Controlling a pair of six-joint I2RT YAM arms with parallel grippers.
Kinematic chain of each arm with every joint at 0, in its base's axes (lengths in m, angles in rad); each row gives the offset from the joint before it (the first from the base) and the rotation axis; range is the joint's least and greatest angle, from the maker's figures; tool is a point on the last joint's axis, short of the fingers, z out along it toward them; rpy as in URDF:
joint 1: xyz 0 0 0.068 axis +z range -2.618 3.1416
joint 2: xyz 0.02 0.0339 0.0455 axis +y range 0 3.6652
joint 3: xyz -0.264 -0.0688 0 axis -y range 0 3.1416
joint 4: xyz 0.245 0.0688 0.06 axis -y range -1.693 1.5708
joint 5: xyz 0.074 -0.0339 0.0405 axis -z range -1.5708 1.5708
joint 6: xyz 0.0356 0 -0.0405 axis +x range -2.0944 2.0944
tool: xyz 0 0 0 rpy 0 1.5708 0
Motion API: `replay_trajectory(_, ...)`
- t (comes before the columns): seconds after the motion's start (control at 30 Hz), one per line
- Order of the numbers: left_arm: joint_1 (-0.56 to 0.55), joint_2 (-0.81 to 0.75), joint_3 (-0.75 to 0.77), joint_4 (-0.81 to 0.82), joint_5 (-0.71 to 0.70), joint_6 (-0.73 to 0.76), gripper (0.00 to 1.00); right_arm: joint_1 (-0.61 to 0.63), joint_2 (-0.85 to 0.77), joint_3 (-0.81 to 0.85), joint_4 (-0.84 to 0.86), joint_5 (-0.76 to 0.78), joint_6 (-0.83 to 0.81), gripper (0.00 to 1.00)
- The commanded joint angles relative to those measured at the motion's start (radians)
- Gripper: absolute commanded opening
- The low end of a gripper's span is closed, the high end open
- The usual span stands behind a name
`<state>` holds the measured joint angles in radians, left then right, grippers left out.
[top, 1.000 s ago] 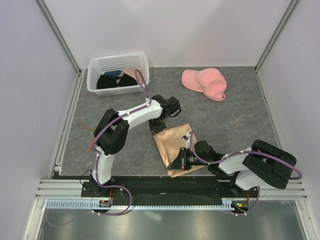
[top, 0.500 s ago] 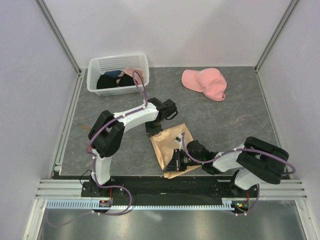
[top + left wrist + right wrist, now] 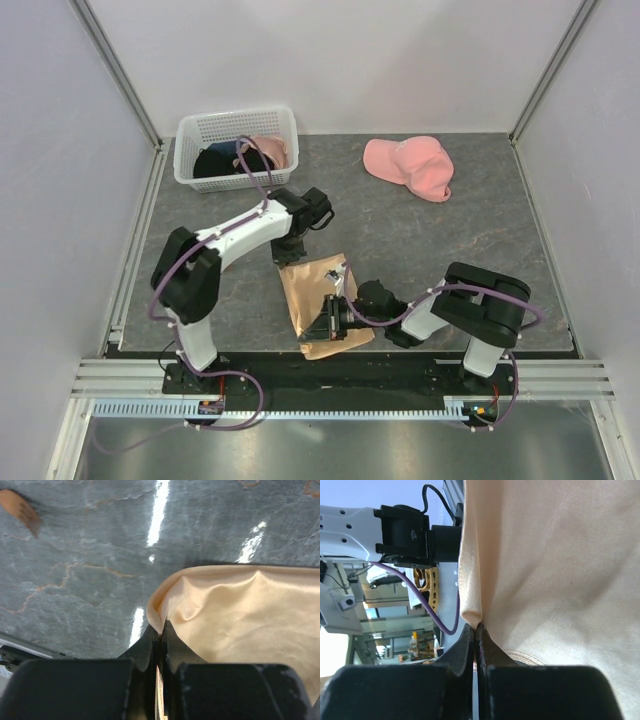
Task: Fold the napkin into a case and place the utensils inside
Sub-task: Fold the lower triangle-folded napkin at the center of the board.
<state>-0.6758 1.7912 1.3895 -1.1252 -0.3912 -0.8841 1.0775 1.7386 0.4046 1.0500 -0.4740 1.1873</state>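
The peach-tan napkin point(image 3: 305, 300) lies on the grey table near the front edge, pinched at two places. My left gripper point(image 3: 290, 262) is shut on its far corner; in the left wrist view the cloth point(image 3: 240, 615) folds into the gripper point(image 3: 160, 627). My right gripper point(image 3: 328, 318) is shut on the near left corner, and the right wrist view shows the lifted cloth point(image 3: 545, 555) running into the gripper point(image 3: 477, 627). One brown-orange wooden utensil piece point(image 3: 20, 507) lies on the table, at the top left of the left wrist view. The other utensils are out of view.
A white basket point(image 3: 235, 182) with dark and pink clothes stands at the back left. A pink cap point(image 3: 410, 165) lies at the back right. The black rail of the arm bases point(image 3: 330, 365) runs just in front of the napkin.
Both grippers have moved left, still shut on the napkin. The cloth has slid left across the table with them.
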Motion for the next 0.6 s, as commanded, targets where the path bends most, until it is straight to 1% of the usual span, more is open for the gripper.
replay_trajectory(0.0, -0.001, 0.126, 0.132, 0.071, -0.113, 0.005, 0.02, 0.001, 0.062, -0.087, 0.151, -0.172, 0.072, 0.00)
replay_trajectory(0.03, -0.004, 0.158, 0.144, 0.067, -0.121, -0.004, 0.02, -0.008, 0.073, -0.117, 0.206, -0.175, 0.081, 0.00)
replay_trajectory(0.13, -0.021, 0.191, 0.186, 0.065, -0.132, -0.024, 0.02, -0.036, 0.119, -0.164, 0.284, -0.184, 0.097, 0.00)
replay_trajectory(0.27, -0.034, 0.229, 0.213, 0.067, -0.117, -0.029, 0.02, -0.044, 0.217, -0.185, 0.369, -0.202, 0.116, 0.00)
replay_trajectory(0.4, -0.057, 0.254, 0.220, 0.074, -0.101, -0.024, 0.02, -0.044, 0.282, -0.191, 0.478, -0.213, 0.149, 0.00)
replay_trajectory(0.5, -0.071, 0.269, 0.214, 0.093, -0.084, -0.016, 0.02, -0.044, 0.289, -0.190, 0.466, -0.212, 0.150, 0.01)
replay_trajectory(0.53, -0.074, 0.270, 0.210, 0.099, -0.078, -0.013, 0.02, -0.044, 0.283, -0.190, 0.449, -0.209, 0.141, 0.06)
replay_trajectory(0.57, -0.076, 0.275, 0.209, 0.103, -0.075, -0.007, 0.02, -0.044, 0.265, -0.188, 0.427, -0.207, 0.130, 0.07)
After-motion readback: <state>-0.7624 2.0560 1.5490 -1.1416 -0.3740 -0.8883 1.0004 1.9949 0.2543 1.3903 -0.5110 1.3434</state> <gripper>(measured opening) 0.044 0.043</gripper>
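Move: The napkin lies with its middle about 8 cm back and 10 cm right of the left hand, some 7 cm below it; that hand still pinches the raised far-left corner. From the right hand, shut on the near-left end of the same edge, the middle is roughly 9 cm ahead, 5 cm right and 6 cm down. A small orange utensil lies about 13 cm left of the left hand and 1 cm back; the white basket stands some 28 cm ahead and 11 cm left of that hand. The napkin's raised left edge, held at both ends, is carried to the right and down together by the two hands, in over the part still lying on the table. Each goes about 4 cm right and 5 cm down, keeping its pinch, while the right wrist rolls some 10 degrees about its fingers' line. ##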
